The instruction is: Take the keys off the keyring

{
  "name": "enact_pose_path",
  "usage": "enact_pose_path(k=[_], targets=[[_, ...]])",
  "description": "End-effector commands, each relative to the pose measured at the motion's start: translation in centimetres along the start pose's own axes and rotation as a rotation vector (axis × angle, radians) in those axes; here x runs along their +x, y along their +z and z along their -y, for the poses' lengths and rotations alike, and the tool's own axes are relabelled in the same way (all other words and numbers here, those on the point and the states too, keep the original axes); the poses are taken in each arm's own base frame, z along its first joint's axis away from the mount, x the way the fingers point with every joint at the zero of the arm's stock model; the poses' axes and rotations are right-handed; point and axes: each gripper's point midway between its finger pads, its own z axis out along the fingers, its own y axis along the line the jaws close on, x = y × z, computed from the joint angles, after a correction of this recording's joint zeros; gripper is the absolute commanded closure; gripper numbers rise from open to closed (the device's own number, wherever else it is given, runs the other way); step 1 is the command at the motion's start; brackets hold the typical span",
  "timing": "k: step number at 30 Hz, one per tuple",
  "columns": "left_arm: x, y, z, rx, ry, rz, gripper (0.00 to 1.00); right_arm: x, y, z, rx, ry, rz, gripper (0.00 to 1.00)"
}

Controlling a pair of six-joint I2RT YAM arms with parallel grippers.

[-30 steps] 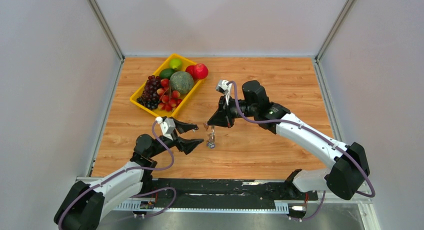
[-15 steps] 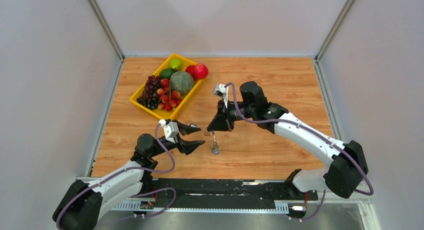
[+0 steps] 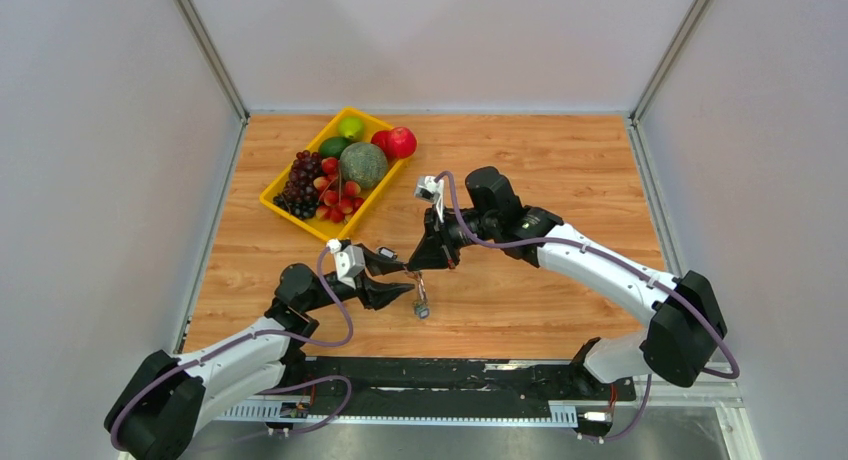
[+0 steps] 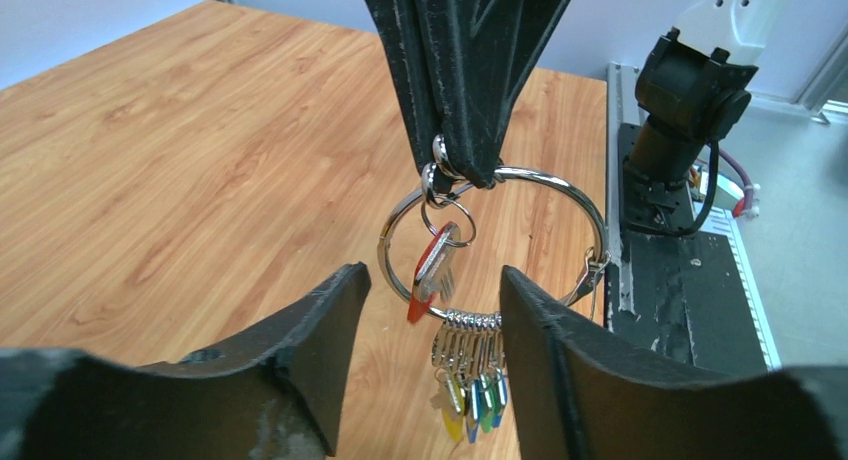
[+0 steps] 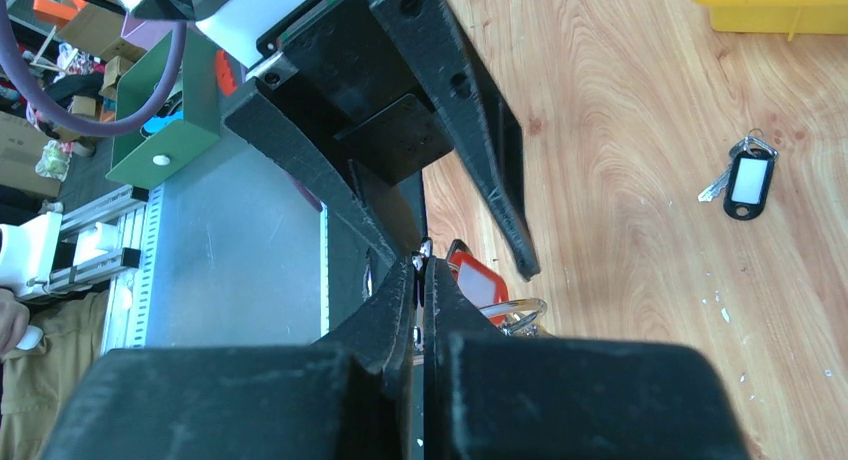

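Observation:
The keyring [image 4: 590, 205], a thin silver wire ring, hangs above the table from my right gripper [image 4: 462, 165], which is shut on its top. A red-tagged key [image 4: 432, 270] dangles inside the ring. The bunch of small silver keys [image 4: 470, 370], with yellow, blue and green tags, hangs from its bottom. My left gripper [image 4: 432, 276] is open, with one finger on each side of the ring's lower part, not touching. From above, the keys [image 3: 422, 305] hang just below my right gripper [image 3: 417, 264] and my left gripper [image 3: 405, 278]. The right wrist view shows its shut gripper [image 5: 420, 265] and the red tag [image 5: 478, 278].
A yellow fruit tray [image 3: 275, 195] with grapes, a melon and apples stands at the back left. A separate key with a black tag [image 5: 748, 177] lies on the wood in the right wrist view. Grey walls enclose the table on three sides.
My right gripper has carried the hanging keyring left and nearer. My left gripper has moved forward, so its open fingers now flank the ring.

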Motion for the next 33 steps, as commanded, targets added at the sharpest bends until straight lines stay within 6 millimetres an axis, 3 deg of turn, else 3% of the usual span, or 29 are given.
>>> enact_pose_path(k=[1,6,9,12,14,19,22,30,31,32,33], targets=[[-1.6,0.7,0.6,0.056,0.065,0.024,0.49,-2.6,-0.1,-1.3,-0.036,-0.07,0.048,1.0],[-1.4,1.0,0.4,0.059,0.06,0.001,0.7,-2.5,-0.1,-1.3,-0.031,-0.072,0.047,1.0],[-1.3,1.0,0.3,0.056,0.053,-0.007,0.72,-2.1,-0.1,-1.0,-0.019,-0.065,0.041,1.0],[-1.4,1.0,0.2,0.049,0.051,-0.008,0.66,-1.7,0.1,-0.8,-0.017,-0.057,0.032,1.0],[-1.4,1.0,0.2,0.05,0.053,-0.008,0.68,-1.6,0.1,-0.7,-0.015,-0.057,0.032,1.0],[-1.3,1.1,0.2,0.055,0.064,-0.024,0.98,-1.7,0.0,-0.5,0.006,-0.068,0.038,1.0],[-1.0,1.1,0.0,0.049,0.058,-0.041,1.0,-1.7,-0.2,0.0,0.04,-0.073,0.044,1.0],[0.9,1.0,-2.9,-0.123,-0.043,-0.155,1.0,0.7,-0.5,5.3,0.308,-0.01,0.056,0.66],[0.0,1.4,-3.2,-0.132,-0.067,-0.152,1.0,1.0,-0.5,5.6,0.317,-0.004,0.064,0.63],[0.8,1.1,-3.3,-0.152,-0.12,-0.207,1.0,1.0,-0.6,5.7,0.328,-0.003,0.08,0.6],[-0.9,1.8,-3.6,-0.162,-0.137,-0.198,1.0,0.9,-0.9,5.8,0.343,-0.008,0.103,0.57]])
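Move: The key with the red tag dangles just in front of the open left fingers, about 1 cm to the right and level with them. It is some 3 cm below and 1 cm forward of the right fingers, which hold it and the keyring. From the left hand, the keyring's middle is about 3 cm right and 1 cm back, and the bunched keys 3 cm right, 1 cm back and 7 cm lower. The loose black-tagged key lies on the table roughly 9 cm ahead, 4 cm left and 16 cm below. Hold the left gripper almost in place and shut its fingers on the red tag while the right hand stays still and keeps its pinch on the rings. Then ease the left hand forward and down about 2 cm each. Meanwhile open the right fingers to let go, and take the right hand down some 4.5 cm, forward 3 cm and slightly right, towards the hanging ring. ##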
